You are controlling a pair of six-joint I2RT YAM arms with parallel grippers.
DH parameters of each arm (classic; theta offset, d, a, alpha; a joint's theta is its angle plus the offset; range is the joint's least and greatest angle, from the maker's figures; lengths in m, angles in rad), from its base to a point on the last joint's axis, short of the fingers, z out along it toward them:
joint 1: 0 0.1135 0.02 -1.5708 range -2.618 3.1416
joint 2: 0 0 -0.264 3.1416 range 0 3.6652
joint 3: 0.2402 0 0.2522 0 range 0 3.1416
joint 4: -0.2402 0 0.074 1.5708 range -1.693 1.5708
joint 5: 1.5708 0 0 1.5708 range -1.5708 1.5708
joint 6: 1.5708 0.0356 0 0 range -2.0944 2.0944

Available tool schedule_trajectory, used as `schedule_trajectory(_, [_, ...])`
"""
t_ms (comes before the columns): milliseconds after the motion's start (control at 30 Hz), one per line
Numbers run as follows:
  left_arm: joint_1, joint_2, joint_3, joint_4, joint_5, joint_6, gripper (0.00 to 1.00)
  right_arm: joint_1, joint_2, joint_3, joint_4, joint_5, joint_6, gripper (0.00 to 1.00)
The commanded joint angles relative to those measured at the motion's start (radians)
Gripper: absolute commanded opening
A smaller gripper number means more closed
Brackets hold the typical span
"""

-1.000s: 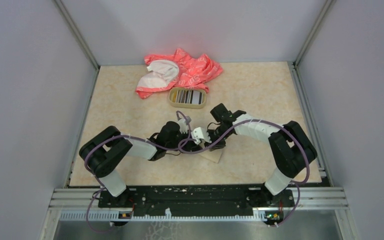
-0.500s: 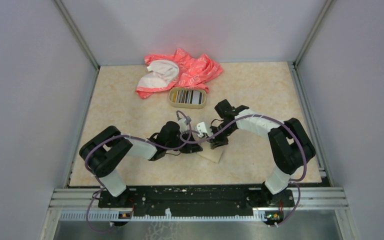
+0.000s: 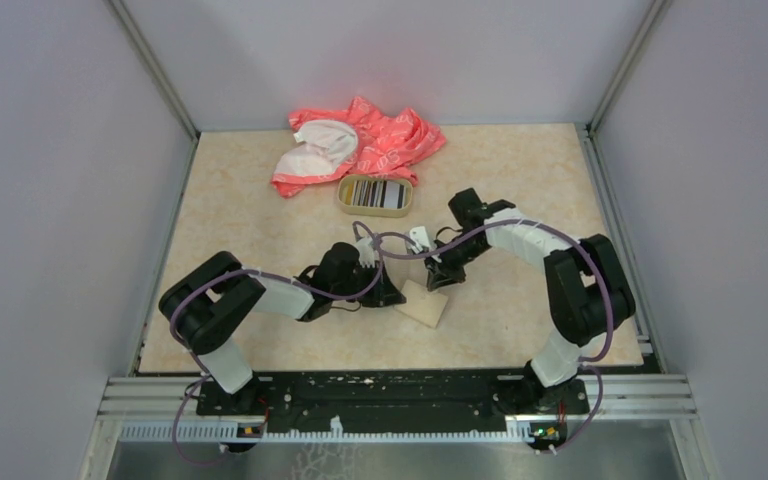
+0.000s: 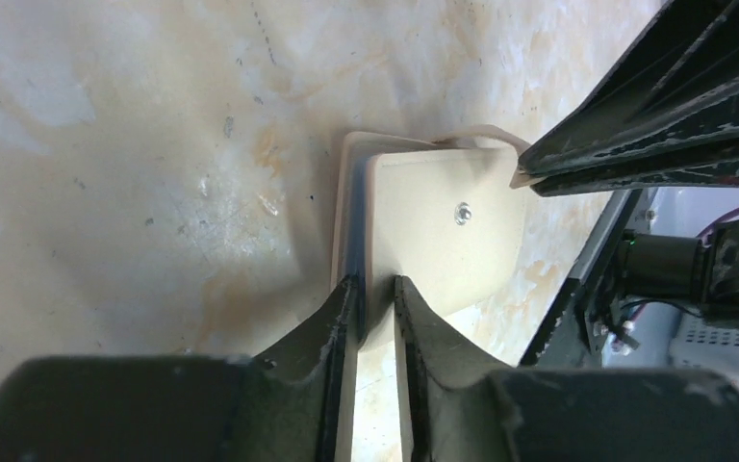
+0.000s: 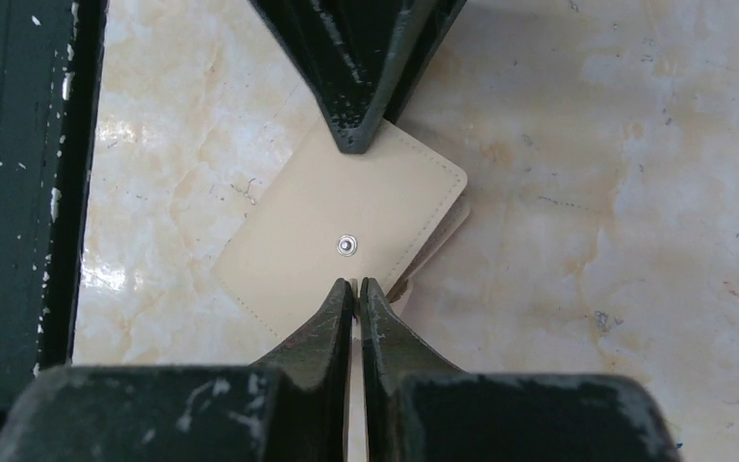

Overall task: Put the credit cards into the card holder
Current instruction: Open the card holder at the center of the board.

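Observation:
The beige card holder (image 3: 423, 303) lies folded on the table between the two arms, its snap stud facing up (image 5: 345, 246). My left gripper (image 4: 376, 289) is slightly open around one edge of the card holder (image 4: 443, 241), with a beige layer between its fingers. From the opposite side, my right gripper (image 5: 357, 285) is shut on the thin edge of the top flap. In the left wrist view its fingertips (image 4: 539, 173) pinch that flap's corner. The credit cards (image 3: 376, 191) stand edge-on as black, white and grey stripes in the tan tray, far from both grippers.
The tan tray (image 3: 344, 203) sits behind the arms, toward the back of the table. A crumpled pink and white cloth (image 3: 360, 145) lies just beyond it. Grey walls close in the table on three sides. The black base rail (image 5: 19, 192) runs along the near edge.
My right gripper has shut on the flap edge, and its arm has drawn back toward the right rear. The left arm has stayed in place on the card holder.

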Motion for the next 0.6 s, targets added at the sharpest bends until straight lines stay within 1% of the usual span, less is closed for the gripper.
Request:
schedule_trajectory(0, [0.020,-0.001,-0.011,-0.009,0.034,-0.005,0.36,-0.026,-0.018,0.058,-0.021,-0.121,0.035,0.00])
schedule_trajectory(67, [0.024,-0.025,-0.022,0.017,0.033,-0.018,0.48,-0.033,-0.017,0.064,-0.025,-0.127,0.039,0.00])
schedule_trajectory(167, [0.024,-0.073,-0.037,0.023,0.011,-0.017,0.57,-0.065,-0.034,0.066,-0.031,-0.154,0.044,0.00])
schedule_trajectory(333, [0.024,-0.200,-0.112,0.019,-0.086,-0.008,0.68,-0.117,-0.080,0.070,-0.027,-0.196,0.072,0.00])
schedule_trajectory(400, [0.024,-0.269,-0.171,0.070,-0.096,-0.018,0.70,-0.126,-0.099,0.069,-0.020,-0.210,0.089,0.00])
schedule_trajectory(500, [0.024,-0.344,-0.270,0.193,-0.099,-0.061,0.76,-0.130,-0.114,0.068,0.000,-0.212,0.128,0.00])
schedule_trajectory(567, [0.023,-0.369,-0.311,0.242,-0.091,-0.097,0.77,-0.132,-0.121,0.068,0.007,-0.210,0.141,0.00])
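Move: Just to the right of the left fingers, which still pinch its left end, the card holder has its middle about 4 cm right, 1 cm back and 1 cm below them. From the right hand, already pinching the holder's strap, that middle lies roughly 2 cm left, 2 cm back and 4 cm down. The box of cards is some 24 cm ahead and 5 cm left of the left hand, a little lower. Pulling the strap up about 4 cm and a little forward, the right hand keeps its fingers shut, its left side tilting up and the hand turning slightly clockwise, each under 10 degrees. The left fingers spread wide, let go of the holder, then rise and draw off to the left, away from it, about 4 cm each way and slightly back at the end. ##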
